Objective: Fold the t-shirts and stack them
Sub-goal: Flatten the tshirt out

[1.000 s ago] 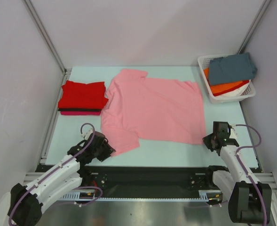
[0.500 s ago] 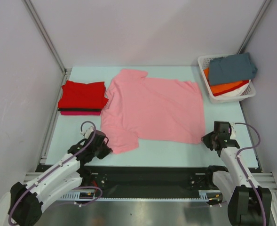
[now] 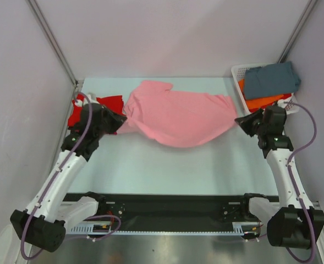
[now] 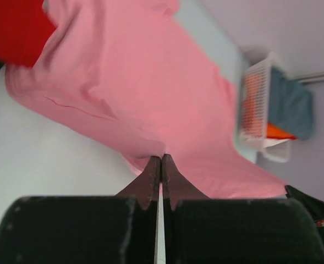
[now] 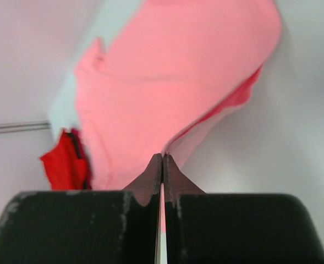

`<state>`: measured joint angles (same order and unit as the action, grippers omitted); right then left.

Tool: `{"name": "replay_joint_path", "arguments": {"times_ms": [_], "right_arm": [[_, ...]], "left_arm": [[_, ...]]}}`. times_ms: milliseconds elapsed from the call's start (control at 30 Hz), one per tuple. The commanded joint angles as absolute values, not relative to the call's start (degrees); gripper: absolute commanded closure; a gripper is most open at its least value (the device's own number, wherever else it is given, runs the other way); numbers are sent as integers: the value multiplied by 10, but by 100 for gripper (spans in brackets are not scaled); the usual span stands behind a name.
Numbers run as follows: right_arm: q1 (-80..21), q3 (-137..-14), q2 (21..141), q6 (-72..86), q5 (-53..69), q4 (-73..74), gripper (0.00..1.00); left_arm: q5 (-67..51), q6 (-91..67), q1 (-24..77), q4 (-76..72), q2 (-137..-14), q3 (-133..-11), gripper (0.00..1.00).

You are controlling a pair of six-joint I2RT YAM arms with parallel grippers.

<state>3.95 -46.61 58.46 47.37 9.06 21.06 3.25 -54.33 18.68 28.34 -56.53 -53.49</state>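
Observation:
The light pink t-shirt (image 3: 178, 118) hangs stretched between my two grippers above the table, its near edge lifted off the table and sagging in the middle. My left gripper (image 3: 119, 120) is shut on its left corner, seen in the left wrist view (image 4: 161, 158). My right gripper (image 3: 240, 120) is shut on its right corner, seen in the right wrist view (image 5: 163, 155). The pink cloth shows in both wrist views (image 4: 128, 82) (image 5: 167, 71). A folded red t-shirt (image 3: 104, 104) lies at the far left, partly hidden by my left arm.
A white slotted basket (image 3: 237, 71) stands at the far right, holding a slate grey-blue shirt (image 3: 272, 78) over an orange one (image 3: 263, 102). It also shows in the left wrist view (image 4: 255, 104). Grey walls enclose the table on three sides.
Both grippers have lifted the pink shirt's near corners from the table's front and carried them toward the back.

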Motion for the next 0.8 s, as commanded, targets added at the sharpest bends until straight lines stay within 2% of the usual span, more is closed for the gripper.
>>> {"name": "replay_joint_path", "arguments": {"times_ms": [0,200,433,567,767], "right_arm": [[65,-556,573,444,176,190,100],[95,-597,483,412,288,177,100],[98,-680,344,407,236,211,100],[98,-753,330,415,204,216,100],[98,-826,396,433,179,250,100]], "left_arm": [[5,-483,163,281,-549,-639,100],[-14,-430,160,277,-462,-740,100],[22,-405,160,280,-367,-885,100],[29,-405,160,281,-390,-966,100],[69,-398,160,281,-491,-1035,100]]}}
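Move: The pink t-shirt's middle lies about 10 cm ahead of the left hand, 21 cm to its right and 17 cm below; from the right hand it is some 10 cm ahead, 22 cm to the left and 13 cm below. Each hand already pinches a near corner. The red stack stands roughly 12 cm ahead of the left hand and 14 cm to its left, 19 cm down; the white basket is about 20 cm ahead of the right hand, 13 cm to its right and 13 cm down. The t-shirt, still pinched at its two near corners, is swept fast up off the table by both arms together, the left hand rising about 40 cm and the right somewhat less. After a tiny reach forward both swing back towards the bases by roughly half as much, wrists tipping up until the fingers point above level, grips staying shut. ##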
